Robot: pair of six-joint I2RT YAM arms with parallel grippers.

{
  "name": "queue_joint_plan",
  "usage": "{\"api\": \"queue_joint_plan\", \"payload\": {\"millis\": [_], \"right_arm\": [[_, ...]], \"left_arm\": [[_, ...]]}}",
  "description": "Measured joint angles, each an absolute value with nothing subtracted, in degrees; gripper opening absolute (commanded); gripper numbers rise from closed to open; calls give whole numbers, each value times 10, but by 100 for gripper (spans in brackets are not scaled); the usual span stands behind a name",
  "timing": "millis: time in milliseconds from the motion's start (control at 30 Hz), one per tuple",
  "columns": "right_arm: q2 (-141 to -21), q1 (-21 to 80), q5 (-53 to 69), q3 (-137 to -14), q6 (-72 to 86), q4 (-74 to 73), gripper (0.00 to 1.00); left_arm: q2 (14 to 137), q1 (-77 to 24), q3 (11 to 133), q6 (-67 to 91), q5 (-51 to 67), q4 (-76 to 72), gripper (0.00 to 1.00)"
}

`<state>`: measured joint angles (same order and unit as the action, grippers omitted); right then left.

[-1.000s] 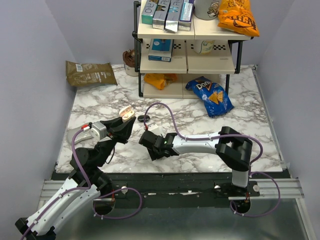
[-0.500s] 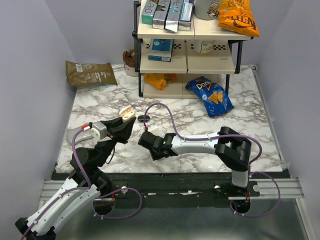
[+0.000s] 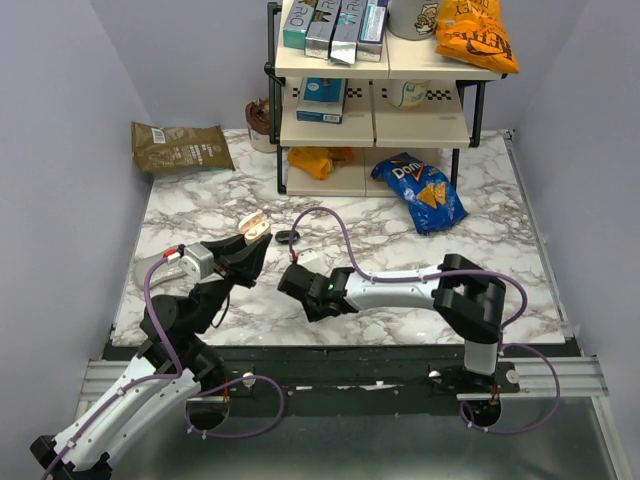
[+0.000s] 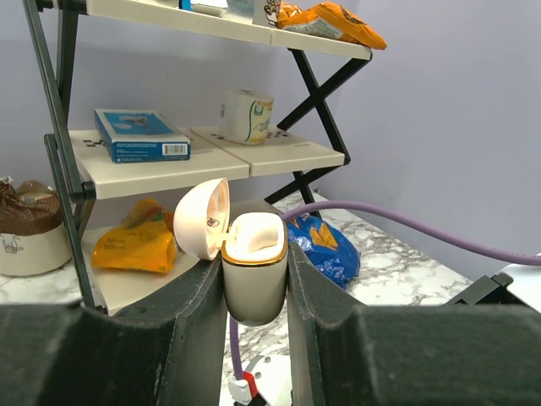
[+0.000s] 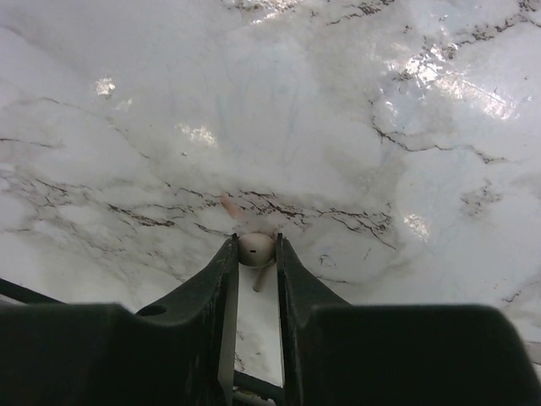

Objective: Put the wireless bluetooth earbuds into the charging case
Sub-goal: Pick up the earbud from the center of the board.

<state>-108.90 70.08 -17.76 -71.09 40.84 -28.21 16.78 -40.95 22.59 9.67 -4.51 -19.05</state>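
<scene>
My left gripper (image 4: pixel 255 258) is shut on the charging case (image 4: pixel 254 288), a pale beige pebble held upright above the table with its hinged lid (image 4: pixel 203 218) swung open to the left. From above, the charging case (image 3: pixel 254 226) shows at the tip of the left gripper (image 3: pixel 250 248). My right gripper (image 5: pixel 254 247) is down at the marble table top, both fingertips pressed against a cream-white earbud (image 5: pixel 255 250) whose stem points back between the fingers. In the top view the right gripper (image 3: pixel 291 280) hides that earbud. A black oval object lies near the case.
A black-framed shelf rack (image 3: pixel 372 110) with boxes and snacks stands at the back. A blue chip bag (image 3: pixel 430 192) lies in front of it, a brown bag (image 3: pixel 180 148) at the back left. A purple cable (image 3: pixel 340 240) loops over the table by the right arm.
The right gripper's fingers have narrowed onto the cream-white earbud. Its arm has shifted only slightly. The left arm and the case have stayed still.
</scene>
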Motion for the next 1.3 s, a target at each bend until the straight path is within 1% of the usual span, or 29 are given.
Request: {"api": "queue_joint_plan", "payload": {"millis": [33,200,233,367,533,633,700,867,1000,1167,1300], "right_arm": [[-1084,701,-178,-707,409,-283,19],[-1045,694,-186,-691,409,-301,15],[-1034,692,-189,-690,408,-303,13],[-984,679,-208,-690,401,-305,11],[-921,658,-248,-690,382,-316,7],[-874,639,-278,-698,356,-326,1],[-843,629,-300,-713,329,-328,1],[-774,620,-354,-773,240,-305,1],[-720,620,-377,-798,154,-245,1],[-661,620,-382,-794,49,-147,1],[-615,620,-363,-758,-17,-54,1]], "left_arm": [[168,-409,226,96,-45,-190,0],[172,-409,226,96,-45,-192,0],[175,-409,226,97,-45,-193,0],[184,-409,226,96,-45,-195,0],[188,-409,226,96,-49,-205,0],[199,-409,226,96,-51,-219,0],[219,-409,229,96,-51,-232,0],[306,-409,247,97,-47,-281,0],[396,-409,280,99,-30,-336,0],[494,-409,329,107,8,-410,0],[555,-409,370,112,44,-469,0]]}}
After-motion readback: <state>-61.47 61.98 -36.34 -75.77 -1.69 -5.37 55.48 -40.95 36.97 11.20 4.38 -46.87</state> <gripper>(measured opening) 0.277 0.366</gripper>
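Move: The right fingers, low over the marble, already pinch the white earbud; the open charging case in the left hand hangs about 32 cm above them, some 9 cm to their left and 3 cm ahead. From the right hand the black case lies roughly 19 cm ahead and 6 cm left on the table, and the blue chip bag 31 cm ahead and 24 cm right. From the left hand, the earbud is some 32 cm below, 9 cm right and 3 cm back. Keeping its pinch on the earbud, the right hand lifts it off the marble and swiftly up some 44 cm, bearing right and a little forward, ending nearer the case; its fingers swing up from steeply down to nearly level. The left hand keeps hold of the case, starts later, and carries it right and forward, then also up, about 12 cm in all. ##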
